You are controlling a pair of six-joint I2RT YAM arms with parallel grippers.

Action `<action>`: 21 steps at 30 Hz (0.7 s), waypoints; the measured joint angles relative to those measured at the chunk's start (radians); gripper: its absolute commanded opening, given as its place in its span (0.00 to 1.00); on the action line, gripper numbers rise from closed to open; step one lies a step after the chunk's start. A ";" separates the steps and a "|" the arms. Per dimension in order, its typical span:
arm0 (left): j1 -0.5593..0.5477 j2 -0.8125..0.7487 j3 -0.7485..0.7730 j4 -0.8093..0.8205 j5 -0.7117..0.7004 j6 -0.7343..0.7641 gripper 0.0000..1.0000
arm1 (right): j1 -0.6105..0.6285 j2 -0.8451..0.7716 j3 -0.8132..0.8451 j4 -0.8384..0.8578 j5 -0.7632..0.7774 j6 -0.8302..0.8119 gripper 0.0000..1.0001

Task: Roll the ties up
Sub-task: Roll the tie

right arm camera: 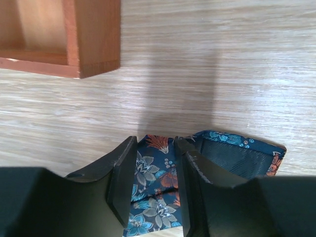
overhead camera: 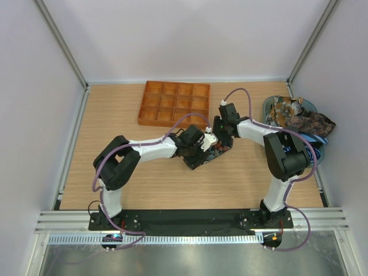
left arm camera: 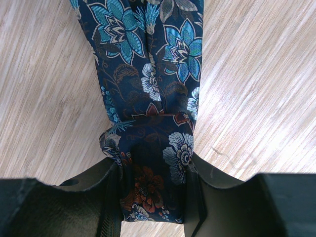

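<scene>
A dark blue floral tie [overhead camera: 208, 154] lies partly folded in the middle of the wooden table. My left gripper [overhead camera: 198, 149] comes at it from the left. In the left wrist view the tie [left arm camera: 148, 74] runs away from me, and my left gripper [left arm camera: 153, 197] is shut across the width of its doubled near end. My right gripper [overhead camera: 222, 138] meets the same tie from the right. In the right wrist view my right gripper [right arm camera: 154, 187] is closing on the tie [right arm camera: 153, 163], whose strip fills the gap between the fingers. A folded part showing dark lining [right arm camera: 237, 155] lies beside it.
An orange gridded tray [overhead camera: 174, 103] stands at the back of the table, and its corner [right arm camera: 94, 34] shows in the right wrist view. More patterned ties [overhead camera: 299, 115] are heaped in a teal bin [overhead camera: 269, 107] at the right wall.
</scene>
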 measured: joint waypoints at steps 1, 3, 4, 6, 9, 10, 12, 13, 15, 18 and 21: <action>0.000 0.001 0.002 -0.002 0.000 0.000 0.27 | 0.007 0.008 0.003 -0.005 0.013 -0.006 0.37; 0.000 0.003 0.005 -0.006 0.000 0.000 0.27 | 0.013 0.014 0.011 -0.011 0.034 -0.014 0.25; 0.000 0.003 0.006 -0.008 -0.001 0.000 0.26 | 0.014 0.017 0.013 -0.013 0.044 -0.016 0.20; 0.000 0.006 0.011 -0.012 -0.002 0.000 0.26 | 0.015 0.019 0.013 -0.018 0.058 -0.018 0.06; -0.002 0.010 0.018 -0.022 -0.006 0.000 0.26 | 0.015 0.013 0.006 -0.018 0.066 -0.015 0.01; -0.002 0.010 0.019 -0.023 -0.007 0.000 0.26 | 0.015 0.004 -0.004 -0.016 0.070 -0.015 0.01; -0.003 0.010 0.019 -0.024 -0.009 0.000 0.26 | 0.015 -0.018 -0.025 -0.021 0.076 -0.015 0.01; -0.003 0.011 0.021 -0.025 -0.010 0.000 0.26 | 0.015 -0.035 -0.040 -0.023 0.080 -0.015 0.01; -0.003 0.013 0.024 -0.028 -0.010 -0.001 0.26 | 0.015 -0.067 -0.061 -0.033 0.085 -0.016 0.01; -0.004 0.014 0.026 -0.032 -0.014 -0.003 0.26 | 0.015 -0.135 -0.099 -0.037 0.095 -0.016 0.01; -0.005 0.016 0.030 -0.038 -0.015 -0.003 0.25 | 0.015 -0.203 -0.138 -0.039 0.103 -0.014 0.01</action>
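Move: The upper layer of the tie's loose end has its far edge between the right gripper's open fingertips, about 1 cm below the hand point. From that hand, the dark-lined tip lies some 5 cm right and 2 cm back, the rolled part about 8 cm left and 10 cm back, and the wooden tray's middle some 18 cm left and 13 cm ahead. For the left gripper, already around the roll, that far edge is about 10 cm ahead and 8 cm right. Sink the right gripper barely 1 cm and close it fully, pinching the edge of the tie's upper layer. Then draw that layer back and to the right, about 4 cm in all, lifting some 3 cm from the low point as you go. Keep the left gripper still, its fingers holding the roll at the same opening. ##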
